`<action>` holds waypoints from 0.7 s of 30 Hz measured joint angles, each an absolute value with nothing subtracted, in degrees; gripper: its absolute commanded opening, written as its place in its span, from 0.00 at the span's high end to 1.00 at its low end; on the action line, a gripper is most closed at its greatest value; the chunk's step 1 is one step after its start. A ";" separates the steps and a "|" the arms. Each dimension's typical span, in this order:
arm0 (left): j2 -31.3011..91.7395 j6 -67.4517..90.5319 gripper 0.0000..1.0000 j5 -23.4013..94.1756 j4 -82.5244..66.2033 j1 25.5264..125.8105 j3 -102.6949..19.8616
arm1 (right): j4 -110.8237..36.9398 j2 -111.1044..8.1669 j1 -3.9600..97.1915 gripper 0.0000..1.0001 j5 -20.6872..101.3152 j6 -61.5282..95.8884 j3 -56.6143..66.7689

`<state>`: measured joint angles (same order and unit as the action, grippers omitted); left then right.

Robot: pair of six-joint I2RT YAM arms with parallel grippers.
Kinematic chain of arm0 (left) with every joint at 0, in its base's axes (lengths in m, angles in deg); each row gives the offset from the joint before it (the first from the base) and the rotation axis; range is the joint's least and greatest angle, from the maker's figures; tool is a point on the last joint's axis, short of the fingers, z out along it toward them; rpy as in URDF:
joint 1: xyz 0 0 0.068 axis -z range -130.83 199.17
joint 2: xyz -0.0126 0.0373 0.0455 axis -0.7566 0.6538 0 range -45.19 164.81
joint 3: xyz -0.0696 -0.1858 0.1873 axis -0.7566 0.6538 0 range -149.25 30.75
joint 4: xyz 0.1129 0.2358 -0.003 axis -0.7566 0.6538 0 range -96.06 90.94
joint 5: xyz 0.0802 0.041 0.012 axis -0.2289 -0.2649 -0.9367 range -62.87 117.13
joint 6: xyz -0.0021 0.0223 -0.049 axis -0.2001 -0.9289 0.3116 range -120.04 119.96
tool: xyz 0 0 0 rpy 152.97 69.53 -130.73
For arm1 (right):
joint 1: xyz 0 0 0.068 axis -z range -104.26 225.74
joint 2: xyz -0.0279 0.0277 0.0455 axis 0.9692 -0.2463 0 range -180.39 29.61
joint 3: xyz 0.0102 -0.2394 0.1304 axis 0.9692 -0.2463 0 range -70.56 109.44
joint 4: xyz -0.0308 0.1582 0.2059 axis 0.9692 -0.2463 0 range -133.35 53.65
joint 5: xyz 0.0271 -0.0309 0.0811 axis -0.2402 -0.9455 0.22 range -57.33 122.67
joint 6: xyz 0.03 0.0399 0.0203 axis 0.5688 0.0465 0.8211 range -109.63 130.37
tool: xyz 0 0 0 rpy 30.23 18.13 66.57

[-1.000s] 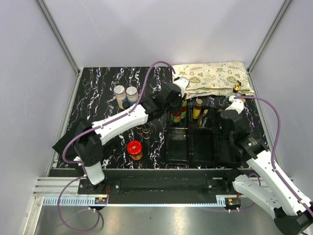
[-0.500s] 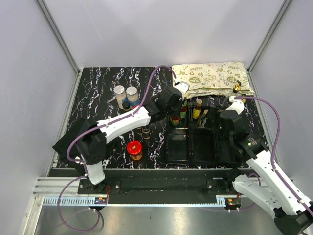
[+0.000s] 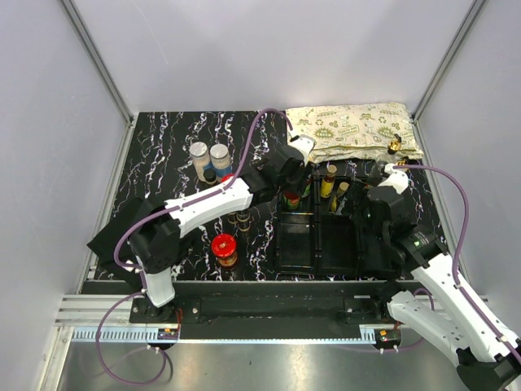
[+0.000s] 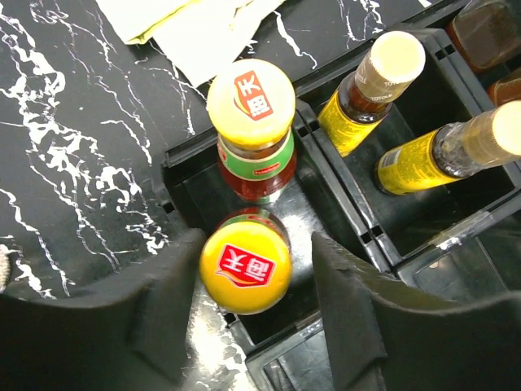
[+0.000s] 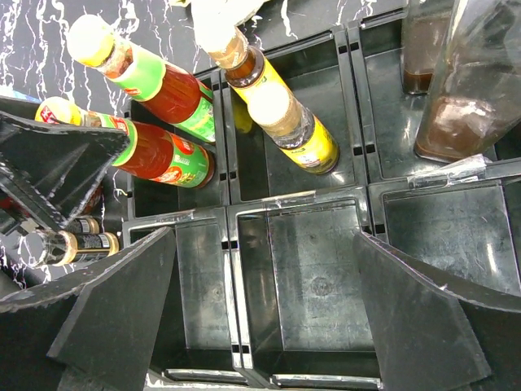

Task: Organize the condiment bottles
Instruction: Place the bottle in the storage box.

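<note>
Two red sauce bottles with yellow caps stand upright in the back-left compartment of the black tray. The nearer bottle sits between the fingers of my left gripper, which is open, with a clear gap at the right finger. The farther bottle stands just behind it. Two yellow-labelled, cream-capped bottles lean in the adjacent compartment. My left gripper hovers over that back-left corner. My right gripper is open wide above bare front compartments, holding nothing.
Two grey-lidded shakers, a red-lidded jar and small brown bottles stand on the marbled table left of the tray. Clear glass bottles fill the tray's back right. A patterned cloth lies behind.
My left gripper has opened and let go of the nearer yellow-capped bottle, which now stands in the tray. The right arm has barely shifted.
</note>
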<state>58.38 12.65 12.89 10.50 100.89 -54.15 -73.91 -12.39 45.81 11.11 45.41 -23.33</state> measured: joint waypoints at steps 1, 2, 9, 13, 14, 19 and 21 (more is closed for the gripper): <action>58.45 12.71 0.29 12.91 10.48 100.92 -54.15 | -73.97 -12.34 45.81 0.00 11.11 45.46 -23.36; 58.49 12.78 0.25 12.91 10.50 100.92 -54.15 | -74.00 -12.28 45.81 0.00 11.11 45.50 -23.36; 58.45 13.09 0.02 12.01 9.98 100.92 -53.23 | -74.32 -12.08 45.81 0.00 11.15 45.83 -23.38; 56.79 12.82 0.01 11.40 8.82 100.92 -50.11 | -75.33 -12.10 45.81 0.00 11.13 46.13 -23.38; 55.96 12.69 0.01 11.16 8.84 100.92 -49.30 | -75.59 -12.12 45.81 0.00 11.11 46.24 -23.38; 50.78 11.73 0.01 9.06 8.66 100.89 -48.18 | -76.22 -12.47 45.81 0.00 11.09 46.48 -23.38; 48.35 11.56 0.01 7.60 8.34 100.89 -48.18 | -76.31 -12.76 45.81 0.00 11.09 46.48 -23.38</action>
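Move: The red sauce bottle with the yellow cap stands in the box's far-left compartment between the left hand's already loosened fingers, its middle about 4 cm below them and level otherwise. Its twin is some 3 cm ahead and 4 cm to the right; the two yellow-label bottles stand about 10 cm right and 5 cm ahead, and 13 cm right and level. From the right hand, the red sauce bottle lies roughly 18 cm left, 5 cm ahead and 8 cm below. The red sauce bottle is left standing in its compartment as the left hand's fingers, already part open, go on spreading to full width around its neck. The hand sinks about 1 cm while they open, then draws clear up and to the left, some 6 cm up from its lowest point and 3 cm left, tipping the fingers slightly upward. ##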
